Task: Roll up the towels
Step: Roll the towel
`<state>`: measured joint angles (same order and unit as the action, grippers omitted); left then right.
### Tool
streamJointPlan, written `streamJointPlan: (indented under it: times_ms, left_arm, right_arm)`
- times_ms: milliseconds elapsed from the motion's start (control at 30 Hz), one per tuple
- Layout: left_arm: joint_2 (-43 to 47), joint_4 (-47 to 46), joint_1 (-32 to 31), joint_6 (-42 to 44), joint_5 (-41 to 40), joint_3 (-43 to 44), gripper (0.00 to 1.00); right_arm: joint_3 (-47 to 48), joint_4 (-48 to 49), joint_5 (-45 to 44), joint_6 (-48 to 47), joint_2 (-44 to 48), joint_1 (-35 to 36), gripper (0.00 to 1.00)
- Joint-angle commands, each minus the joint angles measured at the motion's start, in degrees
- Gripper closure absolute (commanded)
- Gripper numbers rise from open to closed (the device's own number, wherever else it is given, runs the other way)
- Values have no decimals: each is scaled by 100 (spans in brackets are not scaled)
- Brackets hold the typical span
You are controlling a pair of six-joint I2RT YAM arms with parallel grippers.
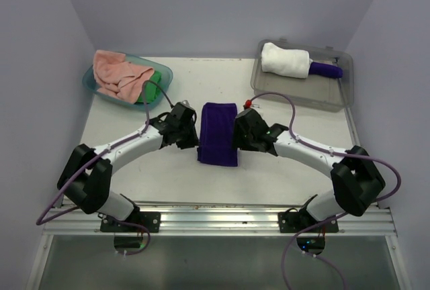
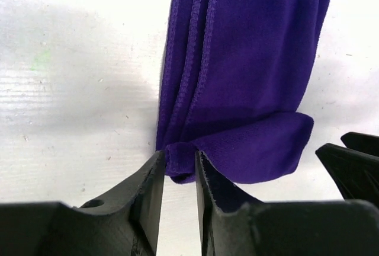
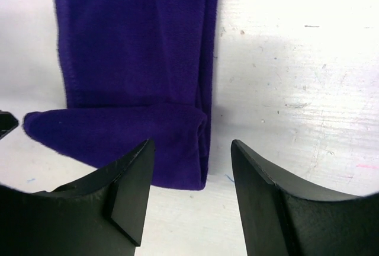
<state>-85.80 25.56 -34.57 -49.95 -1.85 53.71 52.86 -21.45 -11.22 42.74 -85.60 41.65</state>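
Observation:
A dark purple towel [image 1: 218,133] lies folded into a long strip at mid-table, its near end turned over on itself [image 2: 254,149]. My left gripper [image 2: 179,155] is at that end's left corner, jaws a little apart with the cloth's corner sitting between the tips. At the right corner my right gripper [image 3: 192,144] is part open, and the towel [image 3: 136,48] edge lies just ahead of the gap. In the top view the left gripper [image 1: 191,132] and right gripper [image 1: 238,132] flank the strip. A pink towel [image 1: 119,75] and a green towel [image 1: 154,80] lie in the tub. A rolled white towel [image 1: 285,60] rests in the tray.
The teal tub [image 1: 93,82] stands at the back left and the clear tray [image 1: 336,95] at the back right. A purple object [image 1: 326,70] lies beside the white roll. A small red item [image 1: 248,103] sits near the towel's far right.

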Motion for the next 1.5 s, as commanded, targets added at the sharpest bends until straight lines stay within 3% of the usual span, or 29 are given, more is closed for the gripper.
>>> streamJointPlan:
  times_ms: [0, 100, 267, 400, 667, 967, 1033, 1133, 1467]
  left_arm:
    - [178, 327, -59, -58, -194, 148, 71]
    - [169, 134, -147, -137, -97, 26, 71]
    - [-59, 72, -156, -85, -149, 86, 66]
    - [-332, -34, -156, -76, -228, 183, 65]
    - [-815, -25, -138, 73, -316, 403, 64]
    - [-570, 159, 81, 258, -430, 368, 57]
    - [-508, 212, 143, 258, -492, 298, 45]
    - [-315, 142, 275, 293, -457, 87, 36]
    - [677, 177, 863, 241, -475, -379, 36]
  right_arm:
    - [251, -35, -108, -82, 272, 1, 41]
    - [321, 36, 67, -117, 176, 80, 43]
    - [313, 211, 304, -108, -35, 168, 68]
    - [444, 414, 480, -91, -429, 159, 79]
    - [454, 686, 455, 32, -1441, 168, 84]
    - [269, 695, 191, 208, -1828, 159, 84]
    - [277, 677, 226, 217, -1889, 116, 84]
    - [260, 660, 261, 235, -1934, 89, 84]
    - [137, 651, 287, 217, -1899, 89, 84]
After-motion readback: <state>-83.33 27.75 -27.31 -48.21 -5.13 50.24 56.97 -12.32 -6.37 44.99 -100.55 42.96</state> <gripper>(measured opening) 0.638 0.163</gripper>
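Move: Between the two hands lies the towel's near, folded end: its middle is about 8 cm left of the right hand, about 1 cm nearer the base and 6 cm below, and it is 8 cm right of the left hand, with the same 1 cm and 6 cm. The flat part of the towel continues about 11 cm beyond the fold. The green towel stands 23 cm ahead and 13 cm left of the left hand; the grey tray's middle is 28 cm ahead and 26 cm right of the right hand. Narrowing its fingers until nearly shut, the right hand rises slightly, swings about 5 cm left, sinks to the towel and presses its tips on the fold's far lip, just in from the right end, creeping forward. The left hand dips some 4 cm by the fold's left end, then opens wider and retreats about 6 cm left, rising a little. ##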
